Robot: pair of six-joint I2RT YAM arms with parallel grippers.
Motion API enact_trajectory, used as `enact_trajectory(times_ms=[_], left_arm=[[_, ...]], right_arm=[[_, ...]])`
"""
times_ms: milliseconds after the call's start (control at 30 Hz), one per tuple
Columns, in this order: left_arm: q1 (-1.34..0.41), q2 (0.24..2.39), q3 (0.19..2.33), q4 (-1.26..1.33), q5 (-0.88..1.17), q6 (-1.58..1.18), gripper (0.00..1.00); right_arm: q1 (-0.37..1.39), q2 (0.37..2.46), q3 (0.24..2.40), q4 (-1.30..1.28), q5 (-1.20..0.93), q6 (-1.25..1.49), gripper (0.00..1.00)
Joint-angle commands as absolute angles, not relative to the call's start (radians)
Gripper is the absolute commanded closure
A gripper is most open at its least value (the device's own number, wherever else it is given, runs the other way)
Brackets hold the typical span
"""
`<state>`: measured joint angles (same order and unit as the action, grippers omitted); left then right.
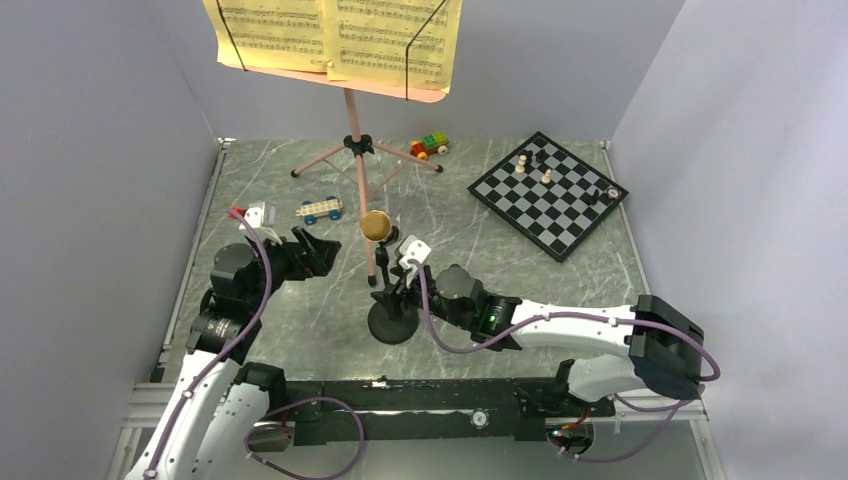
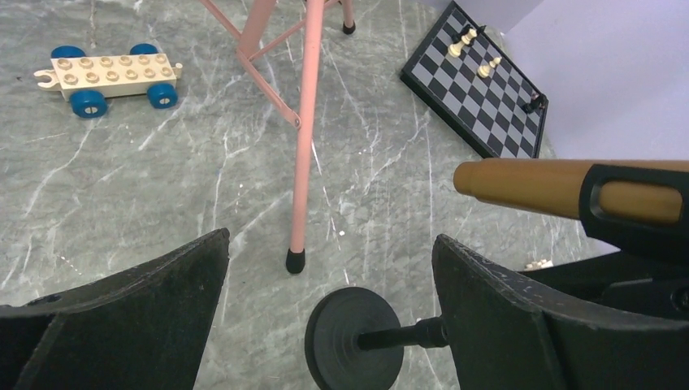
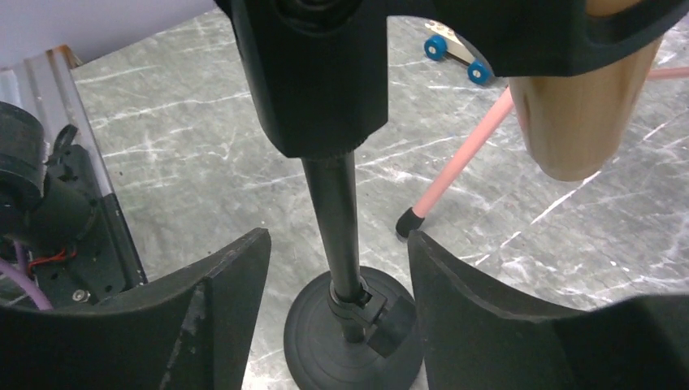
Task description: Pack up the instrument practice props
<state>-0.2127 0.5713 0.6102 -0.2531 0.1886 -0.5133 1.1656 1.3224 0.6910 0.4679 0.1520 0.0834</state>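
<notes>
The black round-based mic stand [image 1: 392, 325] stands upright mid-table, the gold-brown microphone [image 1: 376, 226] clipped at its top. My right gripper [image 1: 402, 287] is open around its pole [image 3: 338, 213], with a gap on each side of it. In the right wrist view the right gripper [image 3: 337, 244] hangs above the base [image 3: 313, 345], the microphone [image 3: 581, 122] at the upper right. My left gripper [image 1: 322, 252] is open and empty, left of the stand. From its wrist view the left gripper [image 2: 329, 268] faces the base [image 2: 353, 339]. The pink music stand [image 1: 355, 150] holds yellow sheet music [image 1: 335, 35].
A pink tripod leg [image 2: 307, 122] ends just behind the mic stand base. A beige toy car with blue wheels [image 1: 320, 209] lies behind the left gripper, and a colourful brick car [image 1: 430, 146] sits near the back wall. The chessboard [image 1: 548, 193] with a few pieces lies at the back right.
</notes>
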Motion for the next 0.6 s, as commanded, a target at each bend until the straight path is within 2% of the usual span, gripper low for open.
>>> enact_trajectory(times_ms=[0,200,333,567], left_arm=[[-0.209,0.555,0.591,-0.167,0.240,-0.493,0.01],[-0.211,0.545,0.591,-0.115,0.315,-0.466,0.01],[-0.266,0.549,0.560,-0.011,0.438,-0.441,0.01],[-0.455,0.525,0.519,0.034,0.353,-0.346,0.03]], right_arm=[[1.169,1.270,0.699,0.439,0.206,0.133,0.29],[1.169,1.159,0.684,0.296,0.269,0.162,0.16],[1.166,1.029,0.633,0.186,0.338,0.206,0.14],[1.098,0.870,0.551,0.080,0.351,0.315,0.13]])
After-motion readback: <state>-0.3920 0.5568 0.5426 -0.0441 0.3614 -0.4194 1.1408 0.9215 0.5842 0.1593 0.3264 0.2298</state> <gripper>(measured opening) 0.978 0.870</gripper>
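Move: The mic stand's pole stands between my right hand's already loosened fingers, practically at the hand point. From my left hand it is about 13 cm to the right and 7 cm back, its middle some 6 cm lower. The music stand's near foot, on the table about 22 cm below, lies roughly 8 cm right and 4 cm ahead of my left hand; the wheeled toy base is some 23 cm ahead of it and 6 cm left. I open my right fingers wider around the pole and draw that hand off to the right, about 9 cm and a little up, so it leaves the mic stand. As it goes, my open left hand swings in towards the pole, some 7 cm right with a smaller pull back, turning about 20 degrees clockwise and tipping its fingers up slightly. ##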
